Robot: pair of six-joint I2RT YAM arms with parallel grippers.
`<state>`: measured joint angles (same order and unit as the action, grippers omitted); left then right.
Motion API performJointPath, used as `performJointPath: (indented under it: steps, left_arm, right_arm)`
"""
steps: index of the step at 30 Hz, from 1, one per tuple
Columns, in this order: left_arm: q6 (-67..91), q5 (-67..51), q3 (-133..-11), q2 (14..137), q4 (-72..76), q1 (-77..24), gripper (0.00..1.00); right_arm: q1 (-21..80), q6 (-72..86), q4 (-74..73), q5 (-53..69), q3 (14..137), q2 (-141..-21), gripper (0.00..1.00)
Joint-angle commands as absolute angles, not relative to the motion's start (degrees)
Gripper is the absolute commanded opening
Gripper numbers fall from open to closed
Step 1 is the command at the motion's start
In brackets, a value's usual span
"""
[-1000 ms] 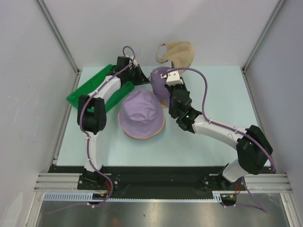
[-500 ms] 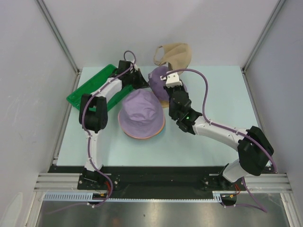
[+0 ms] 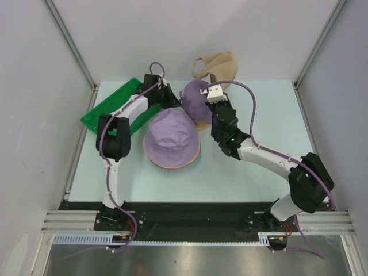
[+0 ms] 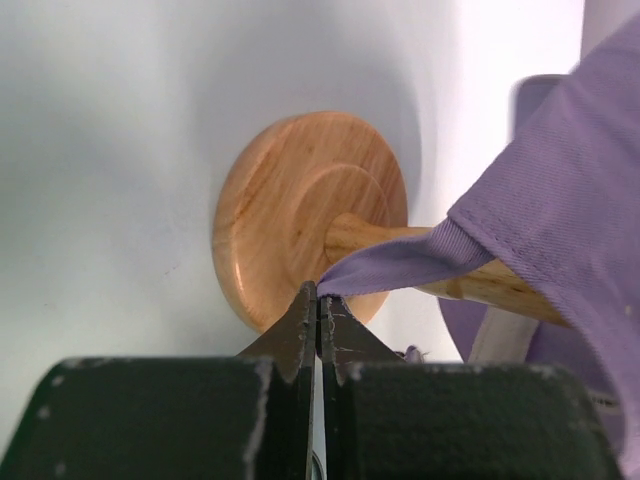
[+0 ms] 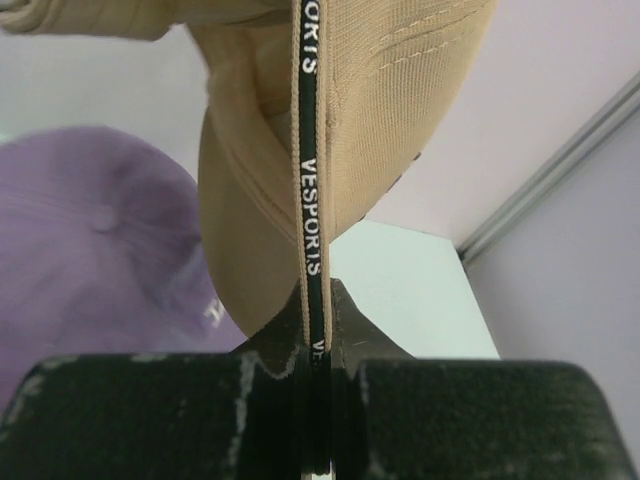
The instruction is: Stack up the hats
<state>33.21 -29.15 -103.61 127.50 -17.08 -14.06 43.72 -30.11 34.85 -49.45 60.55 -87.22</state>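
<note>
A lavender bucket hat (image 3: 171,137) tops the pile of hats in the middle of the table, with orange and pink brims showing under it. Behind it a purple cap (image 3: 197,100) sits on a wooden stand (image 4: 300,215). My left gripper (image 3: 173,99) is shut on the edge of this purple cap (image 4: 560,190), its tips (image 4: 320,295) pinching the brim just in front of the stand's round base. My right gripper (image 3: 214,83) is shut on the tan baseball cap (image 3: 217,65), gripping its inner band (image 5: 310,200) and holding it up near the back wall.
A green tray (image 3: 109,106) lies at the back left under the left arm. The back wall and the frame posts stand close behind the tan cap. The purple cap (image 5: 90,230) is just left of the right gripper.
The right arm has carried the tan cap a little to the right. The left gripper came down to the purple cap's edge and has stayed there for the last half second.
</note>
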Motion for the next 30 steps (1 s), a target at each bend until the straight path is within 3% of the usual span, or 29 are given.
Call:
performJointPath:
  steps: [1, 30]
  left_arm:
    - [33.8, -27.4, -103.4, 125.3, -17.2, -13.2, 0.00]
    - [39.1, -28.7, -102.7, 119.6, -12.4, -12.0, 0.03]
  right_arm:
    - [42.5, -32.1, 31.2, -47.4, 60.3, -85.4, 0.00]
    - [45.8, -37.3, 34.6, -38.5, 54.5, -89.4, 0.00]
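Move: The tan cap hangs from the right gripper, and the purple cap on the wooden stand lies about 9 cm ahead of that hand, 8 cm to its left and some 9 cm lower. The stand's base is about 11 cm ahead, 7 cm left and 29 cm below; the hat pile is level with the hand, 18 cm left and 24 cm down. From the left gripper, which pinches the purple cap's strap, that cap lies about 2 cm back, 6 cm right and 8 cm up. Lower the right gripper about 6 cm towards the purple cap, most of it in the second half, easing a little left at the end; keep the tan cap's edge pinched, roll the hand's left side down some 15 degrees and dip the fingertips slightly. Hold the left gripper low on the purple cap's strap, then raise it about 3 cm at the end, still pinching. ##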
